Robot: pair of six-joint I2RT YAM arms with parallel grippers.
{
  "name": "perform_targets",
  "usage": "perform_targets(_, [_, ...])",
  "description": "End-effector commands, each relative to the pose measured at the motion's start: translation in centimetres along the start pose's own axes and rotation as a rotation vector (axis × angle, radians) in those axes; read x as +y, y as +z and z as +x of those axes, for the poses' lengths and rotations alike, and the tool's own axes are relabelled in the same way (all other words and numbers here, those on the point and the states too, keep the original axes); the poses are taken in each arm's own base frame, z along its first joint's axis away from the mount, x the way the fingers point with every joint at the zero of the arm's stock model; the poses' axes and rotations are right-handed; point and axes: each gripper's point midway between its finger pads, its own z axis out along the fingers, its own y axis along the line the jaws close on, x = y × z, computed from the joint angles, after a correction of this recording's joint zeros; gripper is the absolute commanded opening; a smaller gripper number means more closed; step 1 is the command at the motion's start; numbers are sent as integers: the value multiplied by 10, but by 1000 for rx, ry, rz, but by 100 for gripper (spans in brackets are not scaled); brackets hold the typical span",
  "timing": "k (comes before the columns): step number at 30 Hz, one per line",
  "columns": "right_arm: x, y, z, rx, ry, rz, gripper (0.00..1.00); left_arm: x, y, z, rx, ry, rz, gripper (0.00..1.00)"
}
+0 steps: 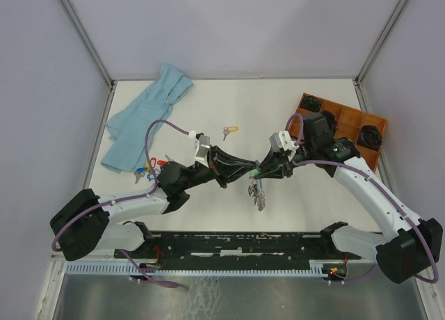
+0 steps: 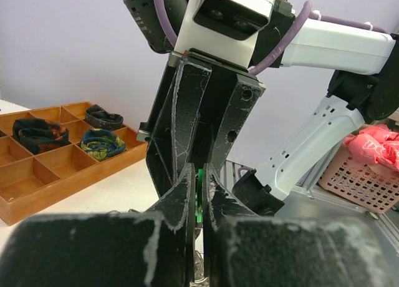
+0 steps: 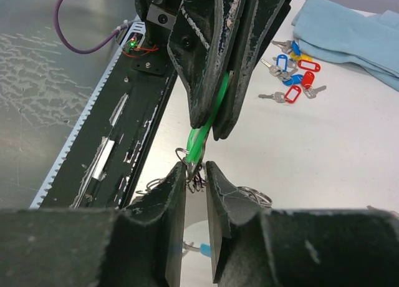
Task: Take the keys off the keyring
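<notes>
My left gripper and right gripper meet tip to tip above the middle of the table. The left gripper is shut on a green tag, which slants down toward the right fingers as a green strip. The right gripper is slightly open and closing on the cluster of small wire rings at the tag's lower end. The keyring with its silver keys hangs below the two grippers. In the right wrist view its rings and a light blue piece show behind the fingers.
Loose red-, blue- and yellow-tagged keys lie at the left, beside a blue cloth. A single yellow-tagged key lies behind the grippers. A wooden compartment tray stands at the back right. The black base rail runs along the near edge.
</notes>
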Motion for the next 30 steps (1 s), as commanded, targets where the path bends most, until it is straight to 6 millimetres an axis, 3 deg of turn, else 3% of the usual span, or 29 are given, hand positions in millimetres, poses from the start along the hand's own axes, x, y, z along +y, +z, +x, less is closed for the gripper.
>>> perform_targets(1, [-2, 2, -4, -11, -22, -3, 25, -22, 11, -48, -138, 47, 76, 3])
perform_targets(13, [-2, 1, -5, -10, -24, 0, 23, -23, 7, -49, -142, 56, 67, 3])
perform_targets(23, [-2, 1, -10, -21, -7, -1, 8, -22, 5, -49, -142, 61, 61, 3])
perform_targets(30, [-8, 3, -20, -63, 87, 1, 4, -22, -2, -53, -155, 87, 35, 3])
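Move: The keyring's joint, where the rings gather at the green tag's end, sits practically between the right fingertips, within about 1 cm. The green tag slants up from there, its middle some 2 cm left and 2 cm above the right hand. The hanging keys are about 5 cm below that hand and 1 cm back. From the left hand, the keyring lies about 4 cm right and 3 cm below. Right fingers shut to pinch the keyring below the green tag the left still holds; both rise about 1 cm. ##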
